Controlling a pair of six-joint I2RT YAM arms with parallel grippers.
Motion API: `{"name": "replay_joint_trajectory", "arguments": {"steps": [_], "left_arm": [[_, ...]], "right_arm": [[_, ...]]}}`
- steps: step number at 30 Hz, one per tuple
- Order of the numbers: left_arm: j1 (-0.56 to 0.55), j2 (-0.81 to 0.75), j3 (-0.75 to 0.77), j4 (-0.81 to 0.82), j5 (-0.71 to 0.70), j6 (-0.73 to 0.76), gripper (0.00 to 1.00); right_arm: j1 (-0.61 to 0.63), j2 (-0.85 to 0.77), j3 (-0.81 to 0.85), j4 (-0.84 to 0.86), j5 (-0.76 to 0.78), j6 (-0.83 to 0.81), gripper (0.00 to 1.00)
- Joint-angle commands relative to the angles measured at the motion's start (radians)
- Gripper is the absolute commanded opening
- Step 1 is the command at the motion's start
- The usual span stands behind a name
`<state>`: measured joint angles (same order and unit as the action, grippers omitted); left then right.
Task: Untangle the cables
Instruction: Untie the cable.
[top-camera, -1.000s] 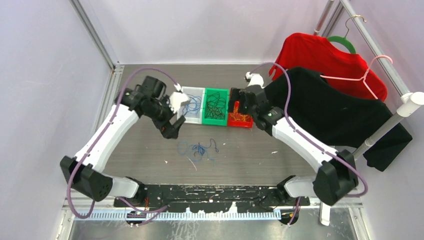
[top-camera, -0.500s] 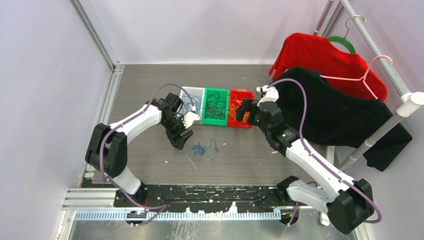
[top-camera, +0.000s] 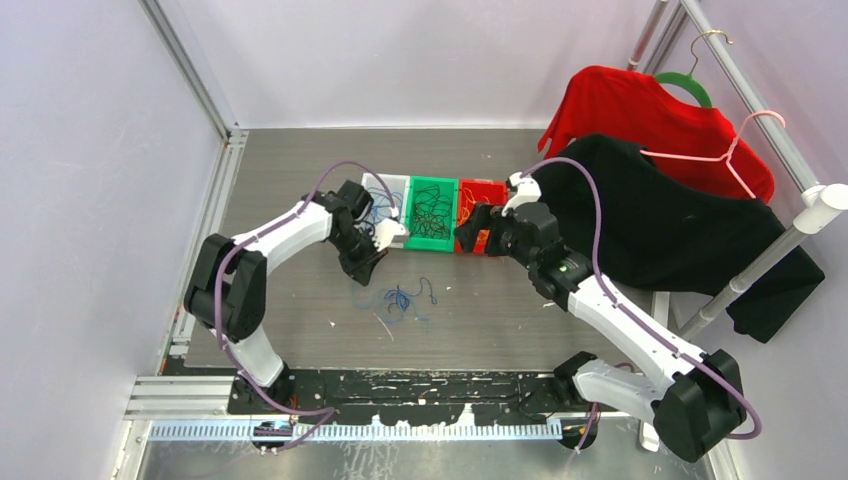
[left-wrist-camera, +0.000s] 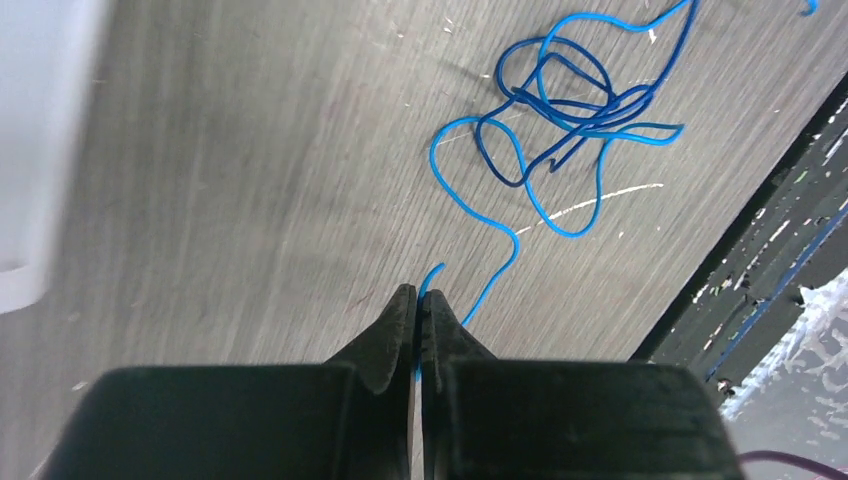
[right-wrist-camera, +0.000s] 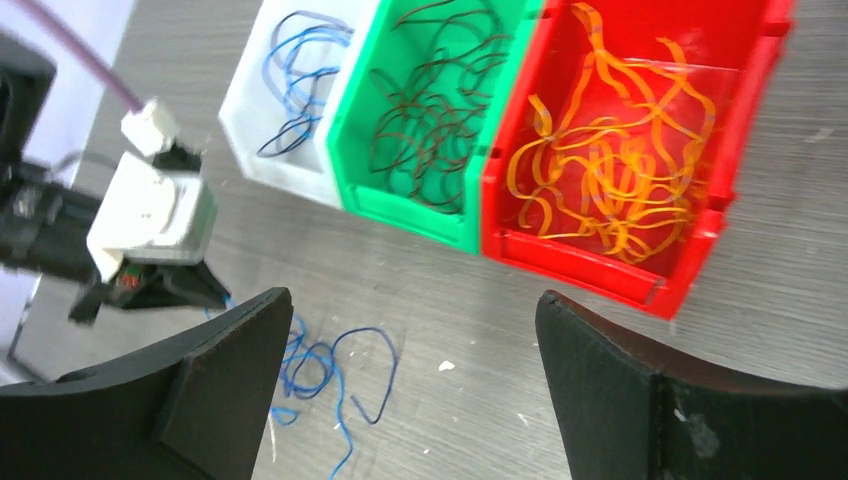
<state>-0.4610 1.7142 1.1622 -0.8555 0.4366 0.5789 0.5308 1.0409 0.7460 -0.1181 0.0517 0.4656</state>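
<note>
A tangle of light and dark blue cables (top-camera: 400, 298) lies on the grey table in front of the bins; in the left wrist view the tangle (left-wrist-camera: 560, 100) is ahead and to the right. My left gripper (left-wrist-camera: 418, 295) is low at the tangle's left edge (top-camera: 362, 270), shut on the end of a light blue cable (left-wrist-camera: 500, 265). My right gripper (right-wrist-camera: 413, 300) hovers open and empty before the red bin (top-camera: 470, 232). Sorted cables fill the bins: blue (right-wrist-camera: 300, 60), dark (right-wrist-camera: 430, 120), orange (right-wrist-camera: 610, 190).
White bin (right-wrist-camera: 275, 160), green bin (right-wrist-camera: 400, 205) and red bin (right-wrist-camera: 580, 265) stand side by side at mid-table. Red and black shirts (top-camera: 650, 200) hang on a rack at the right. The black base rail (top-camera: 420, 385) runs along the near edge.
My left gripper came down from beside the white bin to the tangle's left edge and shut on a light blue cable. My right gripper drifted slightly toward the near edge and stayed open.
</note>
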Motion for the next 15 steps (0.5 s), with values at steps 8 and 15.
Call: {"name": "replay_joint_trajectory", "arguments": {"steps": [8,15], "left_arm": [[0.001,-0.221,0.605,-0.496,-0.047,-0.044,0.00],[-0.008,-0.171,0.994,-0.659,0.017,-0.121,0.00]], "right_arm": [[0.311,0.092,0.041,0.253,-0.108,-0.168,0.92],[0.410,0.215,0.087,0.469,-0.139,-0.240,0.93]]}}
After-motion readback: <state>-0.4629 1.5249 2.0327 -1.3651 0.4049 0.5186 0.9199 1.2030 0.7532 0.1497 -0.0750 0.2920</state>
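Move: The left hand is low over the table, already pinching one end of the light-blue cable. The knot of the blue tangle lies some 7 cm to its right, 4 cm back and about 1 cm lower; the white box stands about 13 cm ahead, 4 cm to the right. From the open right hand that tangle is roughly 16 cm left, 10 cm back and 15 cm down, while the green box stands 7 cm ahead, 10 cm left and 13 cm down, and the red box 7 cm straight ahead, equally low. Keeping its pinch on the light-blue end, the left hand hauls it almost straight up, slowly at first and then fast, about 29 cm in all, fingers swinging outward by nearly 30 degrees as the strand is drawn up out of the tangle. Meanwhile the right hand, fingers still wide open, sweeps level to the left and back, away from the red box and in over the tangle, turning some 35 degrees counter-clockwise and ending well above the table without touching the cable. ##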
